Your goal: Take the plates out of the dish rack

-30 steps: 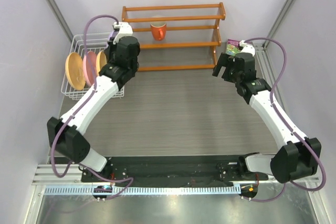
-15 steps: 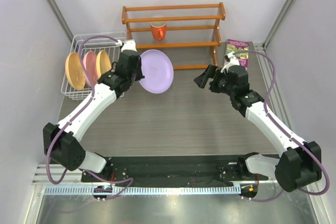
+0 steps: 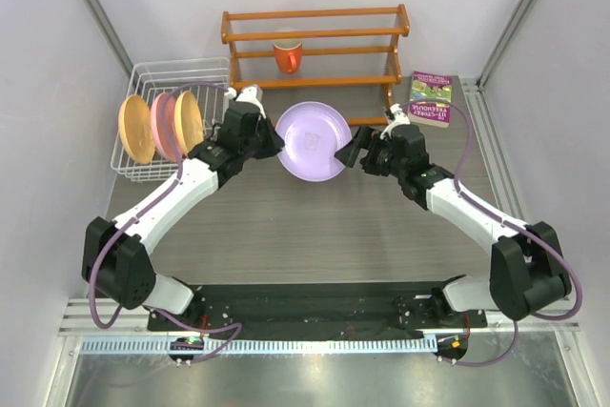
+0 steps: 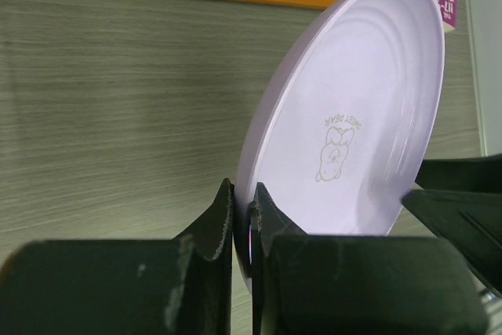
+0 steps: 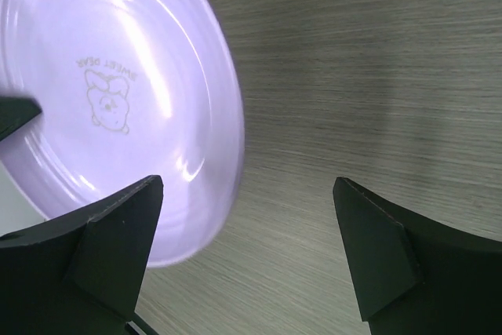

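A lavender plate (image 3: 312,141) hangs tilted over the table's middle, with my left gripper (image 3: 274,145) shut on its left rim. In the left wrist view the two fingers pinch the plate (image 4: 353,115) edge at the left gripper (image 4: 241,194). My right gripper (image 3: 351,152) is open at the plate's right rim. In the right wrist view the plate (image 5: 118,92) edge lies between the jaws of the right gripper (image 5: 247,194), close to one finger (image 5: 118,225) and untouched. The white wire dish rack (image 3: 176,69) holds an orange-tan plate (image 3: 136,129), a pink plate (image 3: 164,126) and another orange-tan plate (image 3: 188,118), all on edge.
An orange-brown wooden shelf rack (image 3: 315,82) stands at the back with an orange-red mug (image 3: 288,54) on it. A book (image 3: 431,86) lies at the back right. Bare wood-grain table lies under and in front of the plate.
My left arm has lifted the lavender plate out of the rack and carried it right to mid-table. My right arm has swung left to the plate's rim, jaws still wide.
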Controlling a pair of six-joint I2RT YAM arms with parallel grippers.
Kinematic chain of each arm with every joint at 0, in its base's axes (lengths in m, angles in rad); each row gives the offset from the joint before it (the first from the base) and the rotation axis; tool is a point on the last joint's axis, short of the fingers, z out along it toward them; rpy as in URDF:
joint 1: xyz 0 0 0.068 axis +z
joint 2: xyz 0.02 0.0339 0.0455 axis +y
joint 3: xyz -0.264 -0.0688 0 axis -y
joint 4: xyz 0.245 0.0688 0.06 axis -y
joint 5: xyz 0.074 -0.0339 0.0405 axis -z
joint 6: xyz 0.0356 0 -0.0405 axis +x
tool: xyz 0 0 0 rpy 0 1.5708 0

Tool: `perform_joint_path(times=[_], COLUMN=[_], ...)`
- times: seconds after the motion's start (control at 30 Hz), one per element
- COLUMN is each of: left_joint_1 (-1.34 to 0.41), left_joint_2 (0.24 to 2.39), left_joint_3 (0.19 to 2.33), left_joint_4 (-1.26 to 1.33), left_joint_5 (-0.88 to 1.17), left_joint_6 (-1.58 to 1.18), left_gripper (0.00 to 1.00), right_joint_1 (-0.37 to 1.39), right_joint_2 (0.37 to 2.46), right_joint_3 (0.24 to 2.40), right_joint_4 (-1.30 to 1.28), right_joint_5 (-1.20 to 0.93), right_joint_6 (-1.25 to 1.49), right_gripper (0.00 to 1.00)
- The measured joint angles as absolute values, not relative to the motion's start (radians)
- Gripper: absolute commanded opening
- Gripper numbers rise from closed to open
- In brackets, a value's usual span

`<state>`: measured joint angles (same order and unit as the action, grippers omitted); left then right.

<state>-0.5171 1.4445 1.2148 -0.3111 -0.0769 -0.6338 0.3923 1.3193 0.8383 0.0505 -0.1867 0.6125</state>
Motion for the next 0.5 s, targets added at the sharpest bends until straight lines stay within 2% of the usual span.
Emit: perform_joint_path(times=[0.03, 0.07, 0.2, 0.27, 0.3, 0.33, 0.4, 0.43, 0.47, 0.5], left_joint_1=[-0.522, -0.527, -0.547, -0.551, -0.550, -0.548, -0.550, -0.551, -0.551, -0.552], left_joint_2=[1.444, 1.444, 1.437, 1.429, 1.426, 1.422, 1.408, 1.399, 1.390, 1.382], left_joint_3=[1.206, 1.197, 1.158, 1.137, 1.127, 1.117, 1.110, 1.109, 1.109, 1.109], left_joint_4=[-0.302, -0.295, -0.274, -0.276, -0.276, -0.273, -0.267, -0.264, -0.257, -0.250], left_joint_5=[-0.070, -0.063, -0.048, -0.066, -0.067, -0.067, -0.068, -0.070, -0.071, -0.073], left_joint_6=[-0.641, -0.648, -0.656, -0.651, -0.654, -0.659, -0.657, -0.656, -0.653, -0.642], left_gripper=[0.00, 0.00, 0.00, 0.00, 0.06, 0.40, 0.59, 0.78, 0.83, 0.99], right_joint_1=[0.397, 0.398, 0.403, 0.404, 0.404, 0.404, 0.404, 0.404, 0.406, 0.406], right_joint_2=[1.337, 1.349, 1.393, 1.399, 1.397, 1.394, 1.384, 1.375, 1.361, 1.349], right_joint_3=[0.838, 0.838, 0.839, 0.842, 0.845, 0.850, 0.853, 0.855, 0.855, 0.855], right_joint_4=[0.058, 0.060, 0.063, 0.060, 0.060, 0.060, 0.048, 0.032, 0.002, -0.017], right_joint_5=[-0.187, -0.187, -0.184, -0.183, -0.183, -0.176, -0.164, -0.146, -0.118, -0.102], right_joint_6=[0.615, 0.617, 0.624, 0.632, 0.645, 0.648, 0.646, 0.635, 0.624, 0.618], right_gripper=[0.83, 0.58, 0.01, 0.01, 0.01, 0.01, 0.01, 0.01, 0.01, 0.01])
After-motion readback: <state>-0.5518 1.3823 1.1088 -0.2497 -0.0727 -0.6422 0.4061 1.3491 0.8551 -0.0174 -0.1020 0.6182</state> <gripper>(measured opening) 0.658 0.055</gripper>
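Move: The light purple plate is pinched at its left rim by the left gripper, its middle about 9 cm right and 2 cm ahead of that hand. From the open right gripper the plate's middle lies roughly 9 cm left, 4 cm ahead and slightly below; the book is some 15 cm ahead and 20 cm right. From the left hand the wooden rack's middle is about 21 cm ahead and 9 cm right, the red mug 22 cm ahead and 2 cm right. Sink the right gripper about 2.5 cm at the plate's right rim and shut its fingers to pinch it. Meanwhile ease the left gripper back and down, about 2 cm each way, still holding the left rim. Once the right has its grip, open the left fingers to release the plate and begin lifting the left hand while the right keeps its pinch, drifting slightly right. ##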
